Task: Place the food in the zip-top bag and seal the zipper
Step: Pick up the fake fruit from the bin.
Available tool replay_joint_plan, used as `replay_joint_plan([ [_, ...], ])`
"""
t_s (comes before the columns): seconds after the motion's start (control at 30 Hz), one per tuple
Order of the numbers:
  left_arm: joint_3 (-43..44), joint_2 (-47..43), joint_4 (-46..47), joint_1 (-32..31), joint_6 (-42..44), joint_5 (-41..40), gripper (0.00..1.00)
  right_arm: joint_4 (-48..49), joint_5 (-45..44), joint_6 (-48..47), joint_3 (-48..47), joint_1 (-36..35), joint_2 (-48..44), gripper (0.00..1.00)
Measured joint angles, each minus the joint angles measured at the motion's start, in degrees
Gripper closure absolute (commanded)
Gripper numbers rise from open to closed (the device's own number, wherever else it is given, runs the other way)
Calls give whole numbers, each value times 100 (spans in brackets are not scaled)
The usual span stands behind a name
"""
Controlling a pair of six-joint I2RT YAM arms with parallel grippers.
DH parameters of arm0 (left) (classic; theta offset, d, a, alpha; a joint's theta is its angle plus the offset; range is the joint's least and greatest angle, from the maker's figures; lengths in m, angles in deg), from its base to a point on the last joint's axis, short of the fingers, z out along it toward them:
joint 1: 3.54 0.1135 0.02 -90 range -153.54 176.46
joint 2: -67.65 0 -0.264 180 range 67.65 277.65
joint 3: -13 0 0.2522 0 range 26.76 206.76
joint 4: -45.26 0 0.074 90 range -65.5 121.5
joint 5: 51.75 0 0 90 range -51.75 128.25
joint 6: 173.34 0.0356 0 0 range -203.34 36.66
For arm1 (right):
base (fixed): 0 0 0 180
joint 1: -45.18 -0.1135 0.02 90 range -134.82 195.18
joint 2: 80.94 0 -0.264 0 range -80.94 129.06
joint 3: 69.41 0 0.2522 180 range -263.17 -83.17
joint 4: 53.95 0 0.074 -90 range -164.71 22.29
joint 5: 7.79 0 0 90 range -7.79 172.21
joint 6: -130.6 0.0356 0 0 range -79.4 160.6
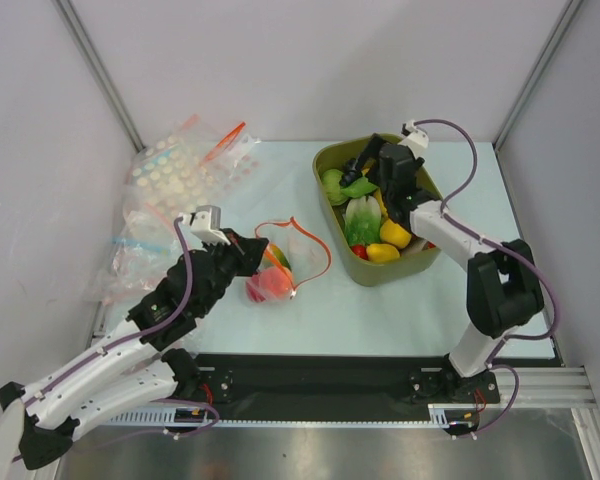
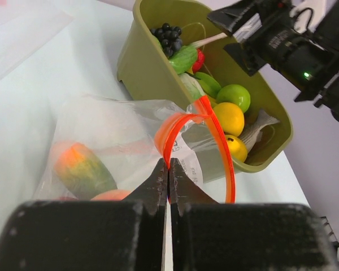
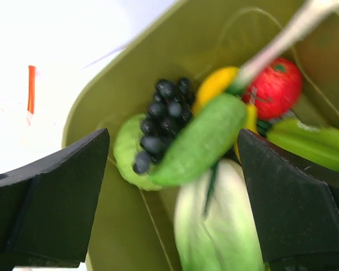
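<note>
The zip-top bag (image 1: 280,268) lies mid-table with its red-orange zipper (image 1: 315,250) looped open. Inside it are a peach-red fruit (image 1: 268,287) and an orange-green one (image 2: 82,169). My left gripper (image 2: 169,165) is shut on the zipper (image 2: 175,127) at the bag's mouth; it also shows in the top view (image 1: 255,248). My right gripper (image 3: 172,169) is open and empty above the olive tub (image 1: 420,262), over a green cucumber (image 3: 200,141), black grapes (image 3: 166,113) and a pale cabbage (image 3: 214,226). A red fruit (image 3: 274,87) and yellow ones (image 1: 390,240) lie in the tub too.
A heap of clear bags printed with dots (image 1: 180,175) and one with a blue strip (image 1: 130,245) lies at the back left. White walls stand on three sides. The right arm (image 1: 495,285) rises from the near right.
</note>
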Motion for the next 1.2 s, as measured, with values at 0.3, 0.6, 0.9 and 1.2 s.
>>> replay_joint_plan([
  [0.3,0,-46,2,0,0,59,100,-857,195,-181,-1611,-17,1388,0],
  [0.6,0,-7,9,0,-2,210,100,-1528,413,-439,-2415,-101,2214,21],
  [0.9,0,31,11,0,-2,227,100,-1502,1322,-181,-1930,-4,1794,77],
  [1.2,0,42,13,0,-2,229,100,-903,1932,140,-197,13,-466,80],
])
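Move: The black grapes lie in the bin's far left part, about 5 cm ahead of the open right hand, 5 cm to its left and 8 cm below. The green cucumber lies against them, some 4 cm back and 3 cm to their right; the round green fruit is about 4 cm back and 4 cm to their left; the red fruit is roughly 10 cm to their right and 2 cm back. From the left hand the grapes are some 25 cm ahead, 21 cm right and 10 cm below. The right hand reaches with open fingers down into the bin by about 7 cm, going forward and left some 5 cm each and tipping its fingers about 15 degrees further down, then closes them on the black grapes. Keeping that pinch, it draws back and up about 9 cm each way, still turning counter-clockwise and levelling out again, while the left hand stays in place with its grip on the bag's orange zipper edge. ##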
